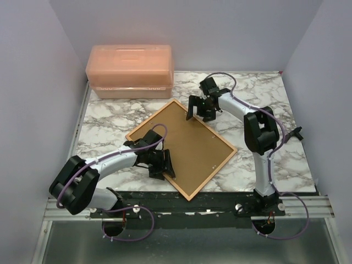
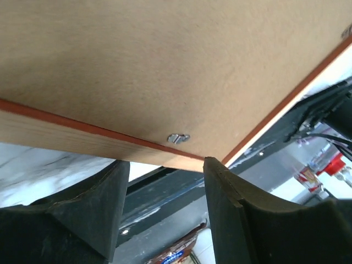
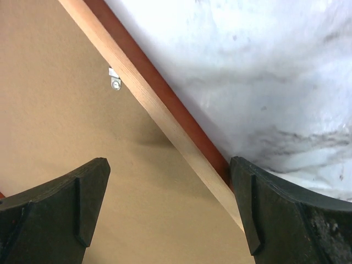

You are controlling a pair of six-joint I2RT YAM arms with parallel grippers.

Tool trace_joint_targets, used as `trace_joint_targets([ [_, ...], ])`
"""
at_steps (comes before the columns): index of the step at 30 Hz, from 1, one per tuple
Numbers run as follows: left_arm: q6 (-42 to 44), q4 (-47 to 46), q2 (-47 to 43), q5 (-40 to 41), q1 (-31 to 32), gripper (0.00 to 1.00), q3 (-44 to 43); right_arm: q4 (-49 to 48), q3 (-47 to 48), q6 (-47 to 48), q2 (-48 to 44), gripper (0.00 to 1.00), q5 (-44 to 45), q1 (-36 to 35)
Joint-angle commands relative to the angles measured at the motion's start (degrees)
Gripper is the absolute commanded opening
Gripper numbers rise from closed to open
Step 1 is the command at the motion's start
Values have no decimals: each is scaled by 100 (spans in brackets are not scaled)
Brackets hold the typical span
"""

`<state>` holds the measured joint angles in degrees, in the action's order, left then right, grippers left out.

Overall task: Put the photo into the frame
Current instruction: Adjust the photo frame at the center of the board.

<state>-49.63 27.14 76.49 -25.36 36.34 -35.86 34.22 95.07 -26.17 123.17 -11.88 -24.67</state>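
Observation:
The frame lies back-up and turned like a diamond on the marble table, its opening filled by the plain brown backing board. The photo is hidden. My left gripper sits at the frame's near-left edge; in the left wrist view its jaws are open and empty, just short of the wood-coloured rail and a small metal clip. My right gripper hangs over the far-right edge. It is wide open astride the rail, with its right finger against the red outer side.
A translucent orange lidded box stands at the back left. Grey walls close in the table on three sides. A black mounting rail runs along the near edge, close to the frame's nearest corner.

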Motion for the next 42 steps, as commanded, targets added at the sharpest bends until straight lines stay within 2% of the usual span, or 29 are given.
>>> trace_joint_targets([
  [1, -589, -846, 209, -498, 432, 60, -259, 488, 852, 66, 287, 100, 350, -65],
  [5, -885, -873, 22, -388, 570, 71, -93, 1002, 1277, -26, 106, 100, 1543, -51],
  [9, -875, -352, -501, 50, 568, 81, 67, 1319, 888, -149, -539, 100, 1995, -57],
  [12, -760, 28, -1010, 395, 547, 84, 39, 1375, 24, -346, -1230, 100, 1818, -56],
  [16, -438, 535, -1377, 728, 336, 84, -304, 1412, -1446, -623, -2232, 100, 1389, -50],
  [20, -95, 769, -1420, 650, -161, 84, -705, 1620, -2646, -875, -3147, 99, 1234, -65],
  [24, 255, 908, -1276, 463, -741, 84, -1108, 1697, -3519, -1067, -3672, 95, 833, -111],
  [29, 727, 1238, -1082, 373, -1282, 84, -1720, 1279, -4272, -1329, -3847, 88, 606, -199],
  [36, 1189, 1642, -987, 316, -1871, 84, -2347, 684, -4463, -1562, -3400, 76, 399, -460],
  [42, 1432, 1811, -1039, 280, -2368, 84, -2470, 784, -4357, -1500, -2976, 55, 879, -600],
])
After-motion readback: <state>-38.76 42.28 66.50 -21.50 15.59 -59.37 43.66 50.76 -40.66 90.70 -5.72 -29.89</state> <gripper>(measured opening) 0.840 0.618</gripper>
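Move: The frame lies turned like a diamond, its near right rail centred some 24 cm back and 8 cm to the right of the right hand, about 2 cm lower. The frame's right corner is about 14 cm back and 17 cm right of that hand, the near corner 36 cm back and 3 cm left. From the left hand, the near right rail is some 21 cm right and 1 cm ahead; the near left rail's middle is about 4 cm left and 2 cm ahead. Right hand arcs some 23 cm back-right, part-closing astride the near right rail; left opens, rising forward 15 cm. ##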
